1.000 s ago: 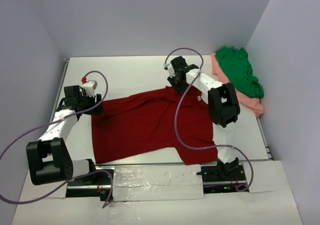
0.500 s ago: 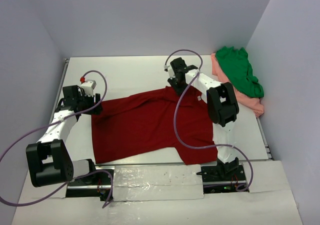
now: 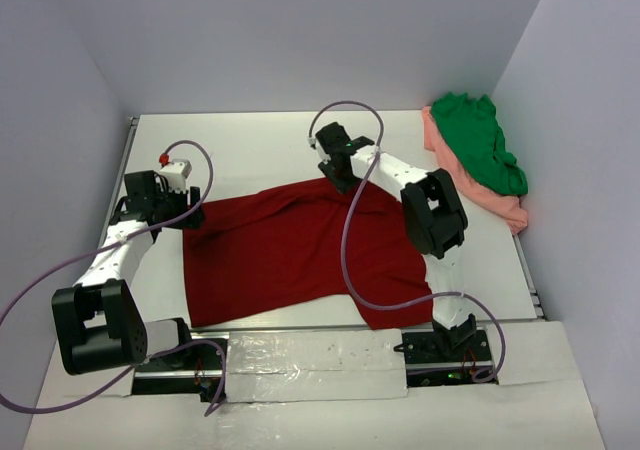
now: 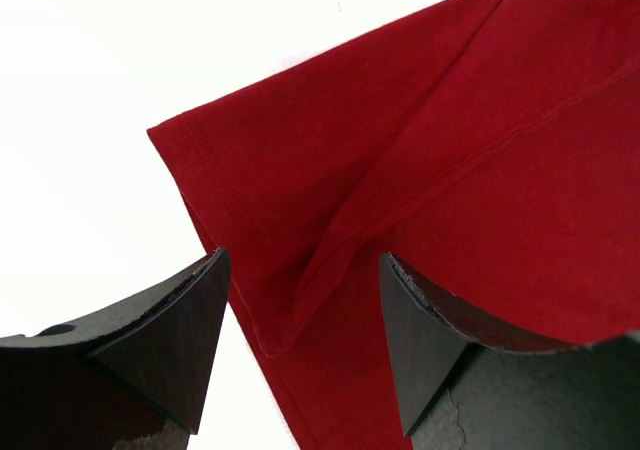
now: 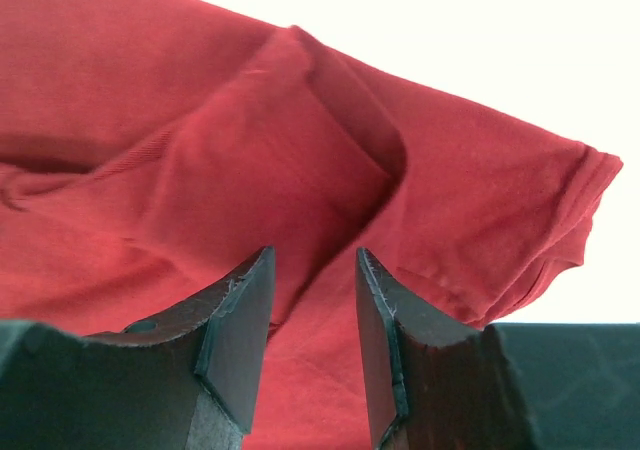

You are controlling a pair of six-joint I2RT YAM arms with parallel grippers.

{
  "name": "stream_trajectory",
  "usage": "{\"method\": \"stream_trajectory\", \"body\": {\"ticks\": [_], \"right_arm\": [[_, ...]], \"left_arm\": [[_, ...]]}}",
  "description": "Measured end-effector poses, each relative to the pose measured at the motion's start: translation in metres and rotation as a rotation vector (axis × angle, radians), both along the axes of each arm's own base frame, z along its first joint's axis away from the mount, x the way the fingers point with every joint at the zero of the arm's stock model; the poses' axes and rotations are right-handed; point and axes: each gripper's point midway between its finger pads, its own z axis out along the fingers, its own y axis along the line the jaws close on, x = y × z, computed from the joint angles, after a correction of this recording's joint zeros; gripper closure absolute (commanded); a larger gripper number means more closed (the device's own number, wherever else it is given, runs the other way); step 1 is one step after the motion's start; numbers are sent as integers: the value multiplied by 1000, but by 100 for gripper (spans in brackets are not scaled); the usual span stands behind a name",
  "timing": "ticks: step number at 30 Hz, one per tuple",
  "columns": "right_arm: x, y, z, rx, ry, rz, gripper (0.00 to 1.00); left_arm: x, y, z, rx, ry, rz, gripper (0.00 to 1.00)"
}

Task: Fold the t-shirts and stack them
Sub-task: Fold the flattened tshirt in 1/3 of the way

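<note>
The dark red t-shirt (image 3: 300, 250) lies spread in the middle of the white table, rumpled along its far edge. My left gripper (image 3: 190, 215) is open at the shirt's left sleeve; in the left wrist view (image 4: 305, 300) the folded sleeve hem (image 4: 290, 270) lies between the fingers (image 4: 170, 340). My right gripper (image 3: 340, 175) is open over the shirt's far edge; in the right wrist view (image 5: 315, 290) bunched red cloth (image 5: 200, 150) lies between and under the fingers (image 5: 240, 320). The green t-shirt (image 3: 480, 140) lies crumpled on the salmon pink t-shirt (image 3: 505, 208) at the far right.
Grey walls close in the table (image 3: 250, 150) on the left, back and right. The arm bases and a foil-covered strip (image 3: 310, 355) sit at the near edge. Purple cables loop from both arms over the shirt and table.
My right gripper has moved left along the shirt's far edge, but the cloth there has stayed in place. My left gripper has barely moved.
</note>
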Motion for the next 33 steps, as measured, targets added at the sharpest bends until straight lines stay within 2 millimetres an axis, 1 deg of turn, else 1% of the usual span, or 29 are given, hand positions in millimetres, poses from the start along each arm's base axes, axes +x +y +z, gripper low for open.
{"method": "stream_trajectory", "body": {"ticks": [3, 5, 9, 14, 17, 19, 20, 21, 22, 23, 24, 33], "right_arm": [[-3, 6, -1, -46, -18, 17, 55], [-3, 6, -4, -75, -26, 19, 55], [1, -4, -8, -143, -49, 2, 55], [9, -19, -6, -225, -105, -22, 55], [10, -25, -6, -261, -121, -29, 57], [11, -27, -5, -274, -129, -32, 63], [12, -28, -5, -278, -133, -32, 73], [12, -28, -4, -282, -135, -31, 80], [12, -29, -4, -284, -135, -31, 94], [12, -29, -4, -285, -135, -30, 99], [12, -29, -5, -287, -134, -32, 100], [10, -28, -11, -285, -116, -27, 100]], "left_arm": [[0, 1, 0, 0, -1, 2, 30], [-1, 1, 1, 0, -4, 2, 30], [-2, 1, 2, -1, -9, 3, 30], [-5, 1, 2, -2, -10, 5, 30], [-5, 2, 2, -2, -11, 6, 30], [-5, 2, 2, -3, -11, 6, 30], [-5, 2, 2, -3, -11, 6, 30], [-5, 1, 2, -3, -12, 5, 30], [-5, 1, 2, -3, -13, 5, 30], [-5, 1, 3, -3, -14, 5, 30], [-5, 1, 3, -3, -15, 5, 30], [-6, 0, 6, -6, -26, 1, 30]]}}
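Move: The folded edge of the red t-shirt lies just below the right hand, about 3 cm to its right, 1 cm ahead and 2 cm down. The shirt's sleeve end is some 10 cm to the right and 4 cm ahead; the salmon t-shirt lies about 24 cm right and 4 cm ahead. From the idle left hand, that folded edge is about 32 cm right, 9 cm ahead and 6 cm lower. The right hand swings its fingertips about 3 cm right, dips, and pinches the red t-shirt's folded edge. ##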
